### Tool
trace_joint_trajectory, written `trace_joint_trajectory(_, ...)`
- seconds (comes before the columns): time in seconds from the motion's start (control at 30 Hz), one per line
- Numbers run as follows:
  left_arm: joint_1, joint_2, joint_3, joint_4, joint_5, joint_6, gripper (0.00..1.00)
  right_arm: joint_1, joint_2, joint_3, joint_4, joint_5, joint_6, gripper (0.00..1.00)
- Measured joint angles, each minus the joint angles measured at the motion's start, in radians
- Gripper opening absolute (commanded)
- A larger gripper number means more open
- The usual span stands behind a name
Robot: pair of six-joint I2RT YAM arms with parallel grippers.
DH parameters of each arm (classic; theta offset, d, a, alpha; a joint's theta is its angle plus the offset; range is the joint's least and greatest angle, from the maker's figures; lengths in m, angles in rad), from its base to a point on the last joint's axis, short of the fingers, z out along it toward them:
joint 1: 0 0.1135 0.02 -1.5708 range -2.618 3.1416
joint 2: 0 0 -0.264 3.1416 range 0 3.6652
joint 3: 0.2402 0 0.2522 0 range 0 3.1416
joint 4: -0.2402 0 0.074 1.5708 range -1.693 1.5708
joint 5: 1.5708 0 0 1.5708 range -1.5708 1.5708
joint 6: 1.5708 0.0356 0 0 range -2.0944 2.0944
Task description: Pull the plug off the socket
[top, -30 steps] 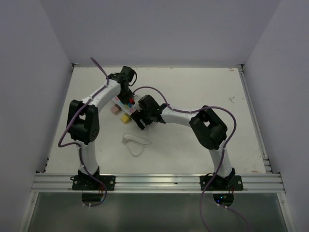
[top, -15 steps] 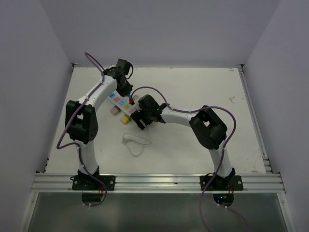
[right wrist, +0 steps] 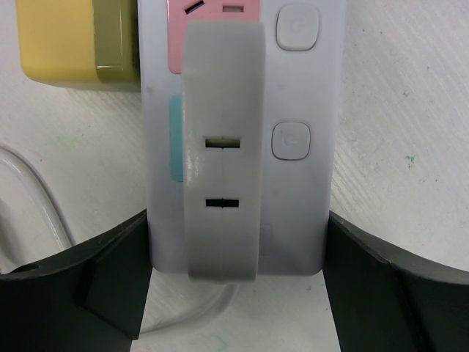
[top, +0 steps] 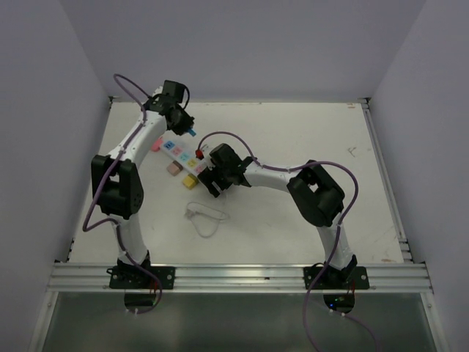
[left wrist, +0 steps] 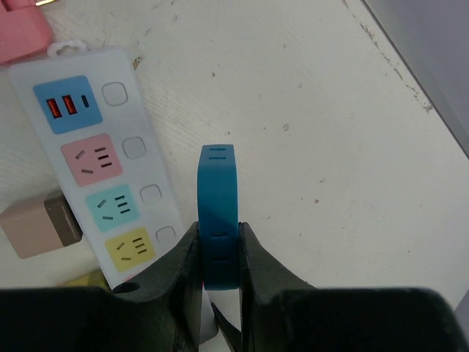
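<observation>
The socket (left wrist: 110, 158), a long white power strip with pastel outlet faces, lies flat on the table. My left gripper (left wrist: 218, 253) is shut on a blue plug (left wrist: 218, 198) and holds it in the air to the right of the strip, clear of the outlets. From above, that blue plug (top: 192, 133) hangs just beyond the socket (top: 182, 152). My right gripper (right wrist: 236, 235) is shut on the near end of the socket (right wrist: 300, 213), one finger against each long side. A pale grey plug (right wrist: 223, 147) sits in the strip between those fingers.
A yellow plug block (right wrist: 73, 40), a beige one (left wrist: 37, 227) and a pink one (left wrist: 22, 29) lie beside the strip. The thin white cord (top: 205, 216) loops toward the near edge. Walls enclose the table on the left, back and right.
My left arm has drawn back toward the far left corner, carrying the blue plug up and away from the strip. The right gripper has stayed on the strip's end.
</observation>
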Motion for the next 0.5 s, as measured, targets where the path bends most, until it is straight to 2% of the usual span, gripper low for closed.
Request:
trace_joint_trajectory(0.27, 0.214, -0.229, -0.296, 0.212, 0.072, 0.067, 0.01, 0.0, 0.0, 0.001, -0.001, 0.0, 0.0, 0.0)
trace_joint_trajectory(0.5, 0.399, -0.292, -0.502, 0.407, 0.185, 0.13, 0.01, 0.0, 0.0, 0.001, -0.001, -0.005, -0.005, 0.0)
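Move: The blue plug is already out and held in the left fingers; the pink plug on the table, beside which it is being carried, lies about 13 cm to this hand's left, level fore and aft, and some 13 cm below. The socket strip's middle is roughly 7 cm back and 1 cm left, the brown plug about 10 cm back and 6 cm left. From the right hand, the pink plug is about 14 cm ahead and 20 cm left, at its height. The blue plug, still pinched in the left hand's barely open fingers, is swept quickly some 16 cm to the left, away from the socket strip and across to the pink plug, drawing back slightly. It lifts about 2 cm on the way and then sinks by as much again, while the wrist turns about 10 degrees counter-clockwise and tips its fingers up a little. ##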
